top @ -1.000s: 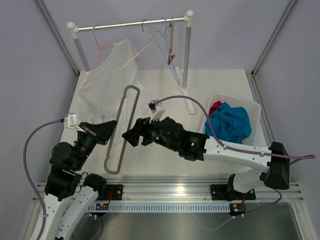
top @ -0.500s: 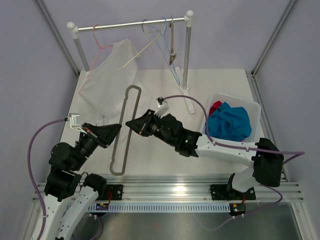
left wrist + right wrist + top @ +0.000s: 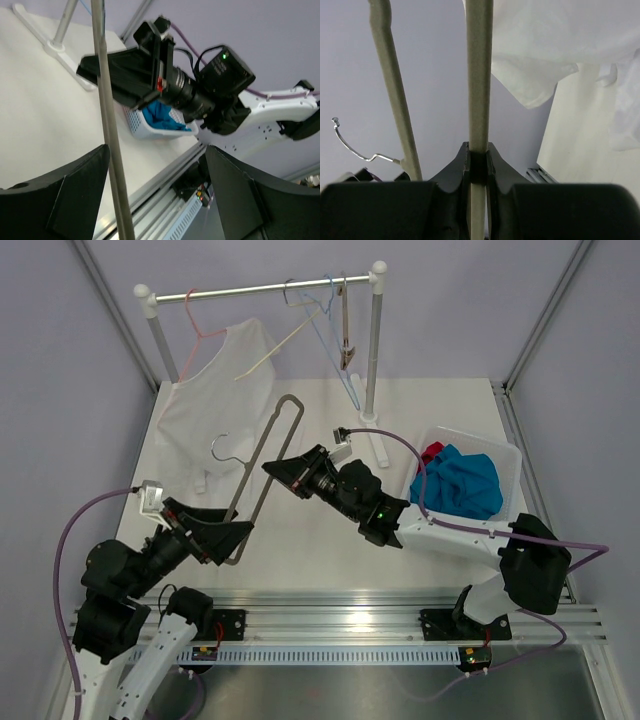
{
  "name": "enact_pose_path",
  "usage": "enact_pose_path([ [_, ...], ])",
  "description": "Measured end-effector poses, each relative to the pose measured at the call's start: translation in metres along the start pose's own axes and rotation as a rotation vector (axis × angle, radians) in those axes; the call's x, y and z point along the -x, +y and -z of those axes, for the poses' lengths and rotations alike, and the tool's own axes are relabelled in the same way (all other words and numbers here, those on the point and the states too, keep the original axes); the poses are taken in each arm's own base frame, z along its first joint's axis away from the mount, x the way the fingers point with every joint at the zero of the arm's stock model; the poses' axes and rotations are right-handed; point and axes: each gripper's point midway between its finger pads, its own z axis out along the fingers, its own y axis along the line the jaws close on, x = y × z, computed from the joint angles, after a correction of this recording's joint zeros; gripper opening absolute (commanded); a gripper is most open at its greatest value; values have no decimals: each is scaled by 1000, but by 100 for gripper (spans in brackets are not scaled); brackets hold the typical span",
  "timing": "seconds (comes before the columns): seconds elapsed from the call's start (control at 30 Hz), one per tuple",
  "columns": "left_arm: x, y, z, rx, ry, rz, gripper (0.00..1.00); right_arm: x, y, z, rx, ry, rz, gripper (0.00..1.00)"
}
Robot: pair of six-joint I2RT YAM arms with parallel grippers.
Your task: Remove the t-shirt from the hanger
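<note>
The grey hanger is bare and held off the table at a slant, its metal hook pointing left. My right gripper is shut on one of its bars, which shows between the jaws in the right wrist view. The second bar and the hook show beside it. My left gripper is open at the hanger's near end. In the left wrist view that bar runs close by the left finger, with the gripper wide open. The white t-shirt lies crumpled at the rear left, apart from the hanger; it also shows in the right wrist view.
A clothes rail on two posts stands at the back with pink, blue and wooden hangers. A white basket of blue and red clothes sits at the right, also showing in the left wrist view.
My right gripper has lifted the hanger and carried it right and rearward, tilting it so the hook shows. My left arm has drawn back toward the near edge.
</note>
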Motion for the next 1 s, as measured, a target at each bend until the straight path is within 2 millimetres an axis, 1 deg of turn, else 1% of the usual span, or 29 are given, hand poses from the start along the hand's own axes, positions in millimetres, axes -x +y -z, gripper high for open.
enact_pose_path([
  [0.07, -6, 1, 3, 3, 21, -1, 78, 4, 3, -1, 13, -9, -20, 0],
  [0.1, -9, 2, 4, 7, 31, 0, 74, 3, 5, -1, 19, -7, -28, 0],
  [0.13, -11, 3, 5, 11, 43, 0, 62, 3, 7, -1, 25, -3, -34, 0],
  [0.2, -15, 5, 6, 15, 58, -1, 54, 2, 9, 0, 33, 1, -41, 0],
  [0.27, -18, 7, 6, 24, 70, -4, 36, 2, 9, 0, 34, 2, -44, 0],
  [0.33, -19, 9, 7, 32, 76, -6, 8, 2, 8, 0, 35, 2, -46, 0],
  [0.37, -20, 12, 7, 43, 76, -12, 0, 2, 8, 0, 35, 2, -48, 0],
  [0.4, -20, 17, 8, 69, 75, -12, 0, 3, 8, 1, 42, -2, -46, 3],
  [0.43, -21, 24, 8, 105, 71, -12, 0, 4, 8, 1, 44, -4, -41, 9],
  [0.47, -20, 28, 9, 130, 65, -15, 0, 4, 7, 2, 44, -2, -36, 19],
  [0.5, -18, 30, 11, 148, 60, -23, 0, 3, 6, 2, 42, 3, -32, 37],
  [0.57, -14, 33, 15, 188, 52, -40, 0, -1, 6, 3, 43, 27, -16, 46],
  [0.6, -8, 33, 18, 205, 37, -54, 0, -4, 4, 4, 37, 41, -3, 51],
  [0.63, -1, 32, 20, 224, 21, -67, 0, -6, 2, 5, 33, 56, 11, 59],
  [0.67, 4, 32, 23, 242, 8, -81, 0, -8, 2, 7, 32, 70, 21, 60],
  [0.7, 10, 32, 26, 261, -6, -93, 0, -9, 2, 8, 29, 79, 33, 64],
  [0.73, 15, 33, 28, 284, -14, -105, 0, -10, 3, 11, 27, 88, 50, 66],
  [0.77, 22, 33, 30, 305, -29, -117, 0, -10, 3, 15, 24, 94, 65, 70],
  [0.8, 28, 33, 31, 323, -39, -128, 0, -9, 5, 20, 24, 97, 77, 71],
  [0.83, 32, 34, 31, 338, -43, -137, 0, -8, 6, 26, 23, 97, 92, 76],
  [0.87, 35, 36, 30, 357, -42, -143, 0, -5, 9, 34, 24, 96, 106, 78],
  [0.9, 37, 39, 29, 378, -31, -151, 0, -3, 12, 42, 29, 92, 123, 81],
  [0.97, 35, 50, 28, 436, -1, -161, 0, 6, 20, 58, 37, 74, 160, 82],
  [1.0, 33, 56, 29, 468, 20, -164, 0, 10, 30, 65, 59, 62, 168, 83],
])
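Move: From the left hand, the near end of the grey hanger sits inside the open fingers, about 1 cm ahead and 2 cm left; the hanger's middle is some 9 cm ahead and 4 cm right, roughly level. The white t-shirt hangs about 25 cm ahead and 6 cm left, a little lower. The right hand already grips the hanger close to its middle; from that hand the basket with the blue t-shirt stands some 38 cm right, level fore-and-aft, about 22 cm lower. Sinking about 3 cm, the left hand shuts its fingers on the near end of the grey hanger, then carries it some 6 cm left and a little forward, rising most of the way back while turning about 20 degrees counter-clockwise and rolling its left side up. The right hand first keeps its pinch, then opens and pulls away right and back, finally rising. ##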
